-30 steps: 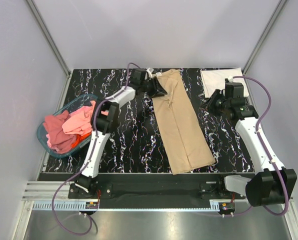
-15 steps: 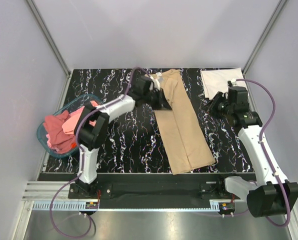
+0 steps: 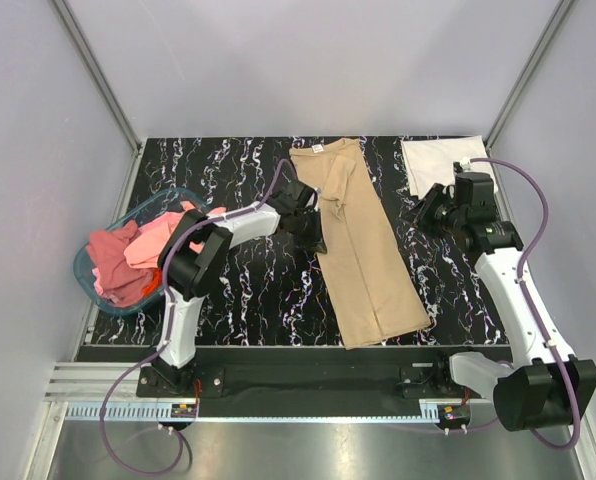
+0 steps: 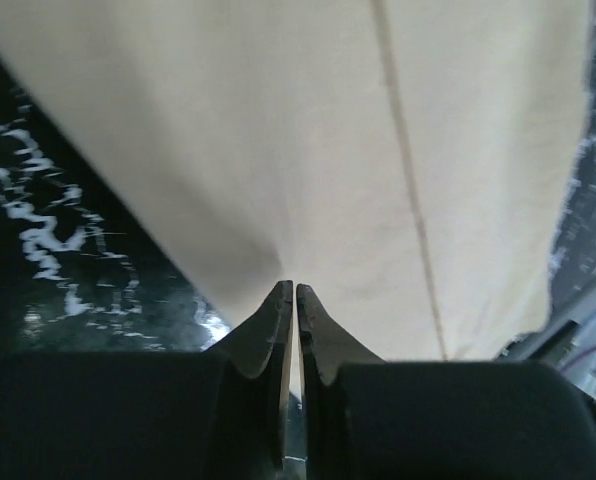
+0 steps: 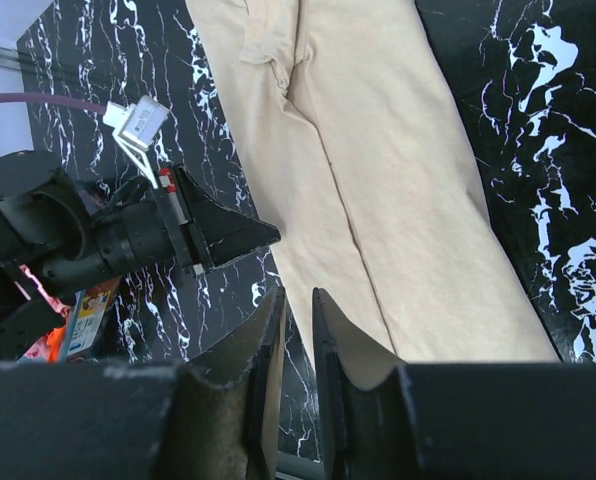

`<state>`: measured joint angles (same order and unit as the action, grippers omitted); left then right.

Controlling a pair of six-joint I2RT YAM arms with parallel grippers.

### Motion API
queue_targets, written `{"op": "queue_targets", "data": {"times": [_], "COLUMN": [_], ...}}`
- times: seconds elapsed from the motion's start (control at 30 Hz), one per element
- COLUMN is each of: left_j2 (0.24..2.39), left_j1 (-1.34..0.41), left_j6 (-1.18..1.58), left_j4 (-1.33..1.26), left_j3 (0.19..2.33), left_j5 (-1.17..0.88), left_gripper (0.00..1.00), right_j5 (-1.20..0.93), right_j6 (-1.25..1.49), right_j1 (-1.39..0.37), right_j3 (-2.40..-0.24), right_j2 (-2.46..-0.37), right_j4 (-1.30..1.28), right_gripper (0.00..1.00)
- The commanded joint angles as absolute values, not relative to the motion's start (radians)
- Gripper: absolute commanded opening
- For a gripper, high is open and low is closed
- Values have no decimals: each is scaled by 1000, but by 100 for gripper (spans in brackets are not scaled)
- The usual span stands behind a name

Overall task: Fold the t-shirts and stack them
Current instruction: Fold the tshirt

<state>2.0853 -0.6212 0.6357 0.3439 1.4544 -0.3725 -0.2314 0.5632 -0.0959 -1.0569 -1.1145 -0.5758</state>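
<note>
A tan t-shirt (image 3: pixel 363 250) lies folded lengthwise in a long strip down the middle of the table, its white neck label at the far end. My left gripper (image 3: pixel 316 228) is at the strip's left edge, and the left wrist view shows its jaws (image 4: pixel 294 288) shut on the tan cloth (image 4: pixel 378 150), which puckers toward the tips. My right gripper (image 3: pixel 423 212) hovers to the right of the strip. Its jaws (image 5: pixel 298 295) stand a narrow gap apart with nothing between them. A folded white t-shirt (image 3: pixel 433 162) lies at the far right corner.
A translucent blue basket (image 3: pixel 81 262) at the left edge holds a heap of pink and red t-shirts (image 3: pixel 128 255). The black marbled table (image 3: pixel 248 290) ends at grey walls on three sides. The left gripper (image 5: pixel 228 235) shows in the right wrist view beside the tan cloth (image 5: pixel 378 150).
My left gripper slid from the shirt's collar end down along its left edge toward me, and its jaws closed on the cloth. The right arm shifted slightly.
</note>
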Motion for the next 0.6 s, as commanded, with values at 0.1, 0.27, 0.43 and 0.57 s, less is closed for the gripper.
{"op": "queue_targets", "data": {"times": [0.1, 0.27, 0.43, 0.57], "left_j2": [2141, 2157, 2131, 2128], "left_j1": [-623, -595, -545, -486], "left_j6": [594, 581, 571, 554], "left_j4": [399, 448, 498, 523], "left_j3": [1454, 1477, 1476, 1482], "left_j5": [-273, -215, -152, -153], "left_gripper": [9, 8, 7, 7], "right_j5": [-256, -258, -252, -281], "right_j6": [565, 561, 565, 568], "right_j1": [-94, -94, -94, -95], "right_j3": [-1063, -1051, -1017, -989], "right_j2": [-1147, -1169, -1218, -1291], "right_j4": [-554, -545, -505, -468], "right_gripper": [24, 24, 24, 25]}}
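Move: The beige t-shirt lies as a long folded strip, its middle about 4 cm ahead of my shut left fingers, 8 cm to the right and 2 cm below. Its left long edge is nearly under the tips, 1 cm to the right. The collar is some 33 cm ahead and 1 cm left, the near end 24 cm back and 14 cm right. From my right hand, the shirt's middle lies about 15 cm left, 6 cm ahead and 21 cm below. I drop my left hand the last 2 cm, shut fingertips pressing onto the t-shirt beside its left edge. Keeping them down at that height, I drag the cloth left, slowly at first and then faster, by about 4 cm, easing forward some 2 cm. My right hand sinks about 5 cm in free air to the right of the shirt, drifting slightly forward, its fingers keeping their small gap. ##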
